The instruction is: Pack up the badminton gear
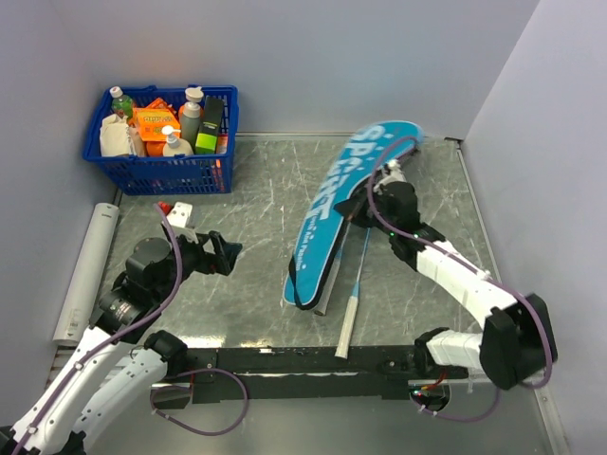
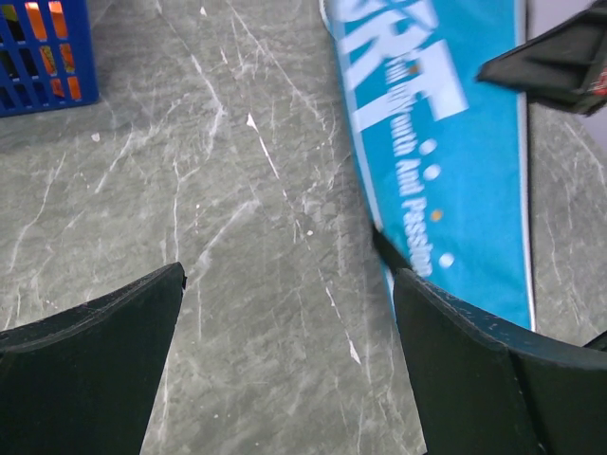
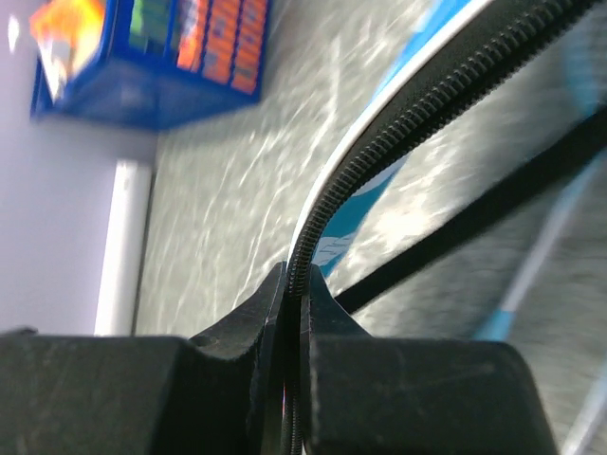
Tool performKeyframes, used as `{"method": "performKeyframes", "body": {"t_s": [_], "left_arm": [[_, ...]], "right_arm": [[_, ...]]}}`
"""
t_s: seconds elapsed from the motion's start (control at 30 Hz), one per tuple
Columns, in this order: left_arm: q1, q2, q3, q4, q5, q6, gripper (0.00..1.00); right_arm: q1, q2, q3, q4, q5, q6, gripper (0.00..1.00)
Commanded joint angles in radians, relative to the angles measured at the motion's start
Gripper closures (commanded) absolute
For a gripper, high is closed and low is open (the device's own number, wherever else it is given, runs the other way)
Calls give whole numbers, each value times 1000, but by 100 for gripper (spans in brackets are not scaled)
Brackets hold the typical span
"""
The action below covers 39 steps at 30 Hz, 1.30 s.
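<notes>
The long teal bag [image 1: 332, 213] printed "SPORT" lies slantwise on the table, its wide end at the back right. My right gripper [image 1: 372, 196] is shut on the bag's black zipper edge [image 3: 417, 104] and holds that edge up; the pinch [image 3: 296, 280] shows close in the right wrist view. One racket's light-blue shaft [image 1: 363, 248] and white handle [image 1: 346, 327] stick out from under the bag toward the near edge. A second grey handle [image 1: 327, 292] lies beside it. My left gripper [image 1: 228, 254] stands open left of the bag [image 2: 446, 142], with only table between its fingers [image 2: 104, 351].
A blue basket [image 1: 161, 166] of bottles and packets stands at the back left. A white tube [image 1: 85, 275] lies along the left wall. A small white and red piece is mounted on the left arm's wrist. Walls close in the back and the right side.
</notes>
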Motion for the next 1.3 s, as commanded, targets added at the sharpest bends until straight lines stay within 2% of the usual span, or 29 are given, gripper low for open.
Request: {"method": "performKeyframes", "body": {"t_s": [0.0,0.3,0.43,0.53,0.6,0.63,0.7,0.73,0.83,0.93,1.2,1.27], "left_arm": [[2,-25,-9,57,3,9,4],[2,67,12,56,42,17,4],[1,95,24,53,37,15,4],[2,124,37,42,37,11,4],[1,150,50,34,37,11,4],[2,159,55,24,36,9,4],[2,182,75,16,36,9,4],[1,189,81,8,10,9,4],[2,218,113,-7,-10,11,4],[-4,250,150,-32,-50,12,4],[-101,325,170,0,-142,-23,4],[-131,362,193,-4,-116,-25,4]], "right_arm": [[64,91,127,111,-56,-49,100],[246,270,101,270,18,52,100],[301,439,98,390,68,156,100],[343,531,139,398,139,228,100],[357,560,158,393,168,274,89],[372,577,164,387,168,294,77],[389,580,182,338,206,302,65],[404,573,188,327,228,298,51],[418,513,172,285,266,278,31],[415,414,126,184,306,247,25],[389,154,83,-241,522,146,22],[384,93,63,-321,548,132,22]]}}
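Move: The right fingers already hold the lifted bag by its long edge. The clear patch where its middle is to lie is about 20 cm to their left, 4 cm ahead and 19 cm below. From the right hand, the basket stands some 57 cm left and 26 cm ahead, and the nearer racket's grip about 28 cm back and 3 cm right, the farther one 15 cm back and 4 cm left. From the left hand, the bag's middle is about 26 cm right, 12 cm ahead and 14 cm lower. Swing the right gripper about 17 cm left while lowering it some 13 cm, carrying the bag away from the rackets towards the basket side. Open the fingers near the bottom to let go of its edge, then lift and draw back right, clear of the bag. Ease the open left gripper slightly forward, right and down, tipping it about 10 degrees downward, to hover over the bag. ##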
